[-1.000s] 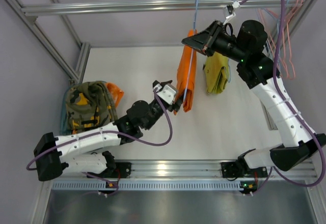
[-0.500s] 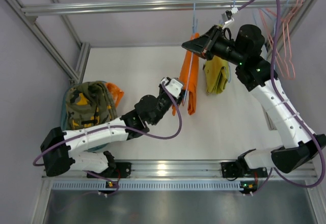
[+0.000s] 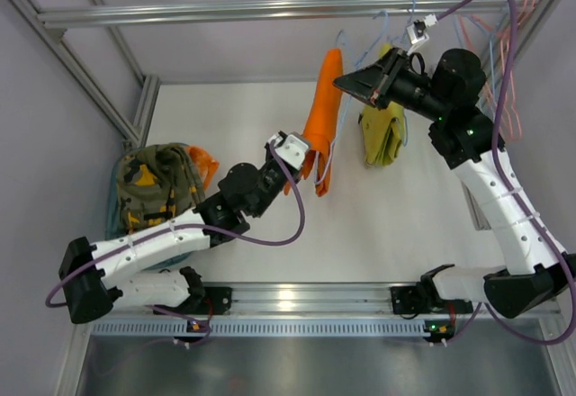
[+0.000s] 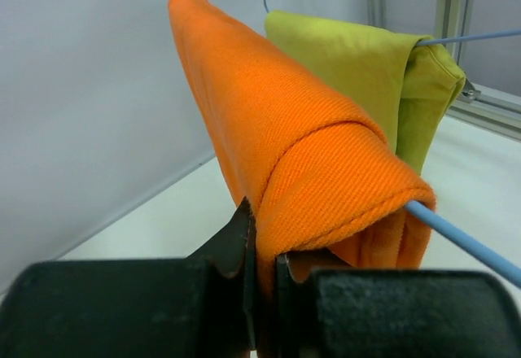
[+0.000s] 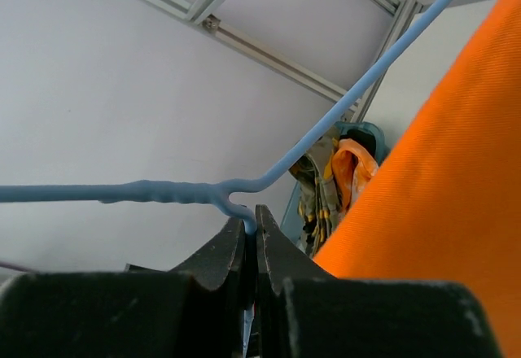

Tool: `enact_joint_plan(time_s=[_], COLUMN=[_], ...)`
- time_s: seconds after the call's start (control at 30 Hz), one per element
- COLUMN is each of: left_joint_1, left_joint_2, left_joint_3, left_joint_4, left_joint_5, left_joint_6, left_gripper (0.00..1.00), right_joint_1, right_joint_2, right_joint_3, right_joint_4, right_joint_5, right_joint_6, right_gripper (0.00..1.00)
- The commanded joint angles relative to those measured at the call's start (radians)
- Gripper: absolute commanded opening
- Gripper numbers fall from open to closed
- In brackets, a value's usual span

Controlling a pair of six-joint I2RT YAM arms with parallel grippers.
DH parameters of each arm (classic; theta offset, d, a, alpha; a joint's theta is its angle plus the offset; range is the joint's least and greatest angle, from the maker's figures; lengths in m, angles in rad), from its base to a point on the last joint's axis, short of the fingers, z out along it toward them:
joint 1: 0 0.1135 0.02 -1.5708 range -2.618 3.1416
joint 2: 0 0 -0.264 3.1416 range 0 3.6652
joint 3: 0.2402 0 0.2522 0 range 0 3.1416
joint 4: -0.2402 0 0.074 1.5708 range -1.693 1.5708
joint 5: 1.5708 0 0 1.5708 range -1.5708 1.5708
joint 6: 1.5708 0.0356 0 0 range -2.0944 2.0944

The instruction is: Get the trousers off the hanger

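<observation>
The orange trousers [image 3: 321, 112] hang folded over the light-blue hanger [image 3: 364, 51], slanting down to the left below the top rail. My left gripper [image 3: 300, 167] is shut on their lower edge; in the left wrist view a fold of the trousers [image 4: 301, 154] is pinched between the jaws of the left gripper [image 4: 265, 252], and the hanger bar [image 4: 456, 240] sticks out to the right. My right gripper [image 3: 346, 80] is shut on the hanger wire, seen as the hanger [image 5: 244, 191] clamped at the tips of the right gripper [image 5: 251, 229], with the trousers [image 5: 440, 179] beside it.
Yellow-green trousers [image 3: 383, 130] hang on another hanger just right of the orange pair. A camouflage garment [image 3: 155, 184] lies in a bin at the left. Pink wire hangers [image 3: 504, 63] hang at the far right of the rail [image 3: 225, 11].
My left gripper has closed on the lower edge of the trousers and pulled it left. The right gripper has stayed shut on the hanger, so the trousers now slant.
</observation>
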Motion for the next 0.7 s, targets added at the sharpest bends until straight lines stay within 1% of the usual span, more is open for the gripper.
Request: enact_joint_plan(time_s=[0.0,0.07,0.1,0.17,0.2,0.27,0.3,0.47,0.6,0.67], left_joint_1=[0.020,0.018,0.018,0.018,0.020,0.018,0.020,0.020,0.021,0.026], left_joint_2=[-0.104,-0.115,-0.110,-0.089,-0.081,-0.055,-0.046,0.013,0.069,0.088], left_joint_3=[0.104,0.159,0.228,0.296,0.363,0.426,0.481,0.633,0.790,0.831], left_joint_4=[0.021,-0.034,-0.052,-0.084,-0.091,-0.103,-0.106,-0.111,-0.118,-0.120], left_joint_5=[0.012,0.026,0.032,0.035,0.036,0.044,0.046,0.041,0.021,0.018], left_joint_6=[0.040,0.006,-0.006,-0.031,-0.037,-0.057,-0.061,-0.075,-0.085,-0.068], left_gripper=[0.00,0.00,0.00,0.00,0.00,0.00,0.00,0.00,0.00,0.00], right_joint_1=[-0.031,-0.029,-0.025,-0.024,-0.024,-0.023,-0.023,-0.011,-0.009,-0.009], right_joint_2=[-0.061,-0.070,-0.079,-0.084,-0.090,-0.096,-0.099,-0.105,-0.110,-0.116], right_joint_3=[0.005,-0.037,-0.079,-0.123,-0.159,-0.193,-0.213,-0.261,-0.298,-0.302], right_joint_4=[0.124,0.120,0.115,0.109,0.106,0.111,0.100,0.060,0.048,0.040], right_joint_5=[-0.055,-0.059,-0.055,-0.056,-0.055,-0.061,-0.059,-0.042,-0.038,-0.039], right_joint_6=[-0.114,-0.163,-0.176,-0.213,-0.226,-0.253,-0.265,-0.353,-0.384,-0.397], right_gripper=[0.00,0.00,0.00,0.00,0.00,0.00,0.00,0.00,0.00,0.00])
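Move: My left hand already pinches the near-left side of the orange trousers, whose middle lies about 6 cm ahead, 4 cm right and 4 cm above it. The hanger's neck, shut in my right hand, is some 7 cm right, 5 ahead and 12 up from my left. From my right hand the trousers' middle lies about 4 cm left, level front to back, 8 below; the yellow trousers hang roughly 10 cm right, 9 farther out and 9 below. I draw the orange trousers up past the hanger: my left hand, fingers still shut on the cloth, climbs about 21 cm and tilts some 15 degrees, its left side dipping. Meanwhile my right hand keeps its grip on the hanger's neck and takes it down about 10 cm, with a similar roll, so the two pull apart in height. ##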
